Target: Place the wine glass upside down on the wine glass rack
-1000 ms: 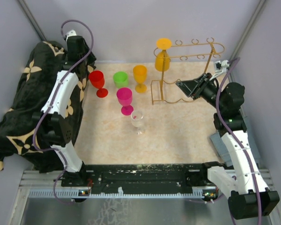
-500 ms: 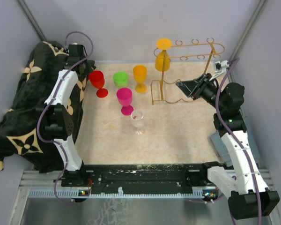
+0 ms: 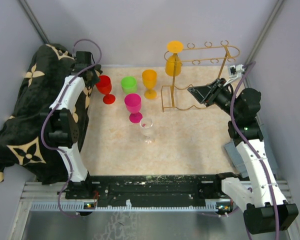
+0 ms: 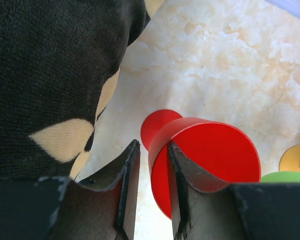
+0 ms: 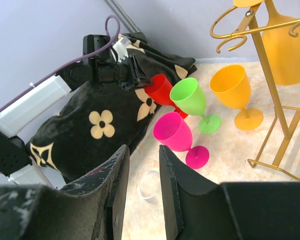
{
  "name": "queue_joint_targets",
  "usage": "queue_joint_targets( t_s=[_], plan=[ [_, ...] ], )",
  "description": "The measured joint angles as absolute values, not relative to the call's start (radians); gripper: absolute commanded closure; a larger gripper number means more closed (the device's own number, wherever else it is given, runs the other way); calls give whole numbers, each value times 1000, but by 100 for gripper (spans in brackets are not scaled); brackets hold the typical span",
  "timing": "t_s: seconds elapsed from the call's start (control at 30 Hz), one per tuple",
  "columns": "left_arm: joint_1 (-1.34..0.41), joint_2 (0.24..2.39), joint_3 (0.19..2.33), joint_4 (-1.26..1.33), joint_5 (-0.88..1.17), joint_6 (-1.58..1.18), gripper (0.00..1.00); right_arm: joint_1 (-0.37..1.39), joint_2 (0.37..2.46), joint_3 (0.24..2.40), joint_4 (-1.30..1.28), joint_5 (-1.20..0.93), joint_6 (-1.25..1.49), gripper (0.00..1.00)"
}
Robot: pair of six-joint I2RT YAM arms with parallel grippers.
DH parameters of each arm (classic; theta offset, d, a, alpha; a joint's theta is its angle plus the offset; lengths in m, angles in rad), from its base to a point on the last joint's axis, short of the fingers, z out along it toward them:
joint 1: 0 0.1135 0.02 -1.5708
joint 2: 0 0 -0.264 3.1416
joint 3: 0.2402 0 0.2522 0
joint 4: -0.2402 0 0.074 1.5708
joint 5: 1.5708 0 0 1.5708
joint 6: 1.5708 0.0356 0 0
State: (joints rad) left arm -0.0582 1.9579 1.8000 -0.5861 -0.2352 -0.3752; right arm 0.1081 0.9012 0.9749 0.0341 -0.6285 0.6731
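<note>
A red wine glass [image 3: 104,85] stands upright at the back left of the mat. My left gripper [image 3: 96,75] straddles its rim [image 4: 210,150]: one finger is inside the bowl against the wall, and the other is outside with a small gap, so the left gripper [image 4: 152,145] is open. The gold wire wine glass rack [image 3: 200,61] stands at the back right, and an orange glass [image 3: 173,62] hangs upside down on it. My right gripper [image 3: 191,90] hovers beside the rack, open [image 5: 143,148] and empty.
Green [image 3: 129,84], orange [image 3: 149,80], pink [image 3: 133,104] and clear [image 3: 147,126] glasses stand upright mid-mat. A black blanket with cream flowers [image 3: 25,115] is heaped along the left edge beside the left arm. Grey walls close in the back and sides.
My left gripper has moved down to the red glass rim, and its jaws have narrowed a little. The right arm has not moved.
</note>
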Motion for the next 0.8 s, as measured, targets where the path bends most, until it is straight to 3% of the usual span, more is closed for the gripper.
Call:
queue_joint_targets(
  t_s=[0.1, 0.37, 0.8],
  plan=[
    [-58, 1958, 1790, -588, -234, -372, 67, 108, 901, 975, 34, -629, 673, 69],
    [-58, 1958, 1777, -593, -232, -362, 100, 108, 901, 974, 34, -629, 673, 69],
    [-58, 1943, 1745, -561, -243, -374, 100, 108, 901, 960, 36, -628, 674, 69]
  ],
)
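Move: The left hand already straddles the near-left rim wall of the red wine glass; the glass's middle lies about 4 cm to its right, level with it fore and aft, and some 6 cm below. The green glass stands roughly 15 cm to the hand's right and straight across, the pink one 17 cm right and 9 cm back, both at like height. From the idle right hand, the red glass is about 27 cm ahead, 38 cm left and 27 cm below. Left hand sinks about 1 cm and shuts its fingers, pinching the red glass's left rim wall between them. ##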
